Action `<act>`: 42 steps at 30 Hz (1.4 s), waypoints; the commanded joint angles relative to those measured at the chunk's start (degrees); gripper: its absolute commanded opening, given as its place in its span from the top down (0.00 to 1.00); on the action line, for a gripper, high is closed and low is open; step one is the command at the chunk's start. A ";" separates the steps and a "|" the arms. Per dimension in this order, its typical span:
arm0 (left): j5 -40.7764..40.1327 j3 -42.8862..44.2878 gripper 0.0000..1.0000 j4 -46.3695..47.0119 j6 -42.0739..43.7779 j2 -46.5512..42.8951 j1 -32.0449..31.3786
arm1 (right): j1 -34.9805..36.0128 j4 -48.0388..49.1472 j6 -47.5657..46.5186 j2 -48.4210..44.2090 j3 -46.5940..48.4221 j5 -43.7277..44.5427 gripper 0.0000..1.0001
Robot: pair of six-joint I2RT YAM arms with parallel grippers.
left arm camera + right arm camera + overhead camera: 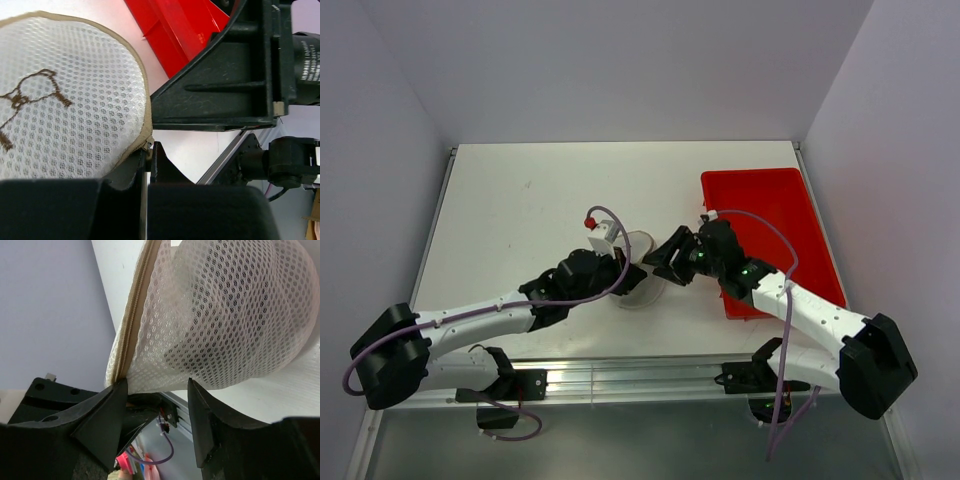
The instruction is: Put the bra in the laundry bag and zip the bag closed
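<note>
The laundry bag (638, 268), a white mesh dome with a tan zipper edge, sits at the table's middle between both grippers. My left gripper (620, 262) is shut on the zipper pull (146, 145) at the bag's rim (142, 90). My right gripper (665, 262) comes from the right, and its two fingertips (117, 390) are open at the bag's zipper edge (150, 375) with a wide gap between them, not yet gripping it. The bra shows only as a dark shape (210, 335) through the mesh, inside the bag (235, 305).
A red tray (770, 200) lies at the right, just behind the right gripper, and shows in the left wrist view as a red wall (175, 35). The right gripper's black body (220, 85) stands close beside the left fingers. The table's near rail (650, 375) runs in front.
</note>
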 commanded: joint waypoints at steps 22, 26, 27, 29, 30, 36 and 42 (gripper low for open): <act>-0.01 0.48 1.00 2.80 -0.25 1.32 -0.61 | 1.38 5.29 3.80 -3.98 -1.84 1.83 0.44; 0.43 0.74 1.00 3.06 -0.17 1.76 -0.61 | 1.65 5.56 4.42 -3.98 -2.28 2.54 0.44; 0.51 0.66 1.00 3.15 -0.17 1.67 -0.61 | 1.65 5.73 4.42 -3.37 -2.28 2.28 0.44; 0.69 0.66 1.00 3.24 -0.17 1.58 -0.61 | 1.73 6.61 4.95 -2.58 -2.46 2.01 0.44; 0.87 0.66 1.00 3.24 -0.17 1.58 -0.61 | 1.82 7.13 5.21 -1.79 -2.46 1.84 0.44; 2.27 0.48 1.00 3.68 0.36 1.06 -0.79 | 1.82 8.90 5.65 2.07 -1.49 1.84 0.49; 1.31 -0.22 1.00 0.61 0.54 -1.39 -0.79 | 1.82 7.68 4.25 3.58 1.31 2.36 0.69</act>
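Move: The right hand's half-open fingers are beside the zip edge of the laundry bag; the part to pinch lies some 2 cm to its left, 1 cm ahead and 1 cm lower, and about 2 cm ahead and 1 cm right of the left fingertips, which still grip the bag at the zip pull. From the right hand, the flap with the bra drawing is about 4 cm ahead and 3 cm left, slightly lower; the bag's body about 6 cm back, 3 cm left and 8 cm below. Up first, about 3 cm, the right hand clears the zip edge, then sinks some 4 cm while edging about 1 cm left and slightly forward onto it, its fingers closing to roughly half their former gap around the edge beside the left fingertips. The left hand keeps its shut grip at the zip pull, settling about 1 cm lower. ##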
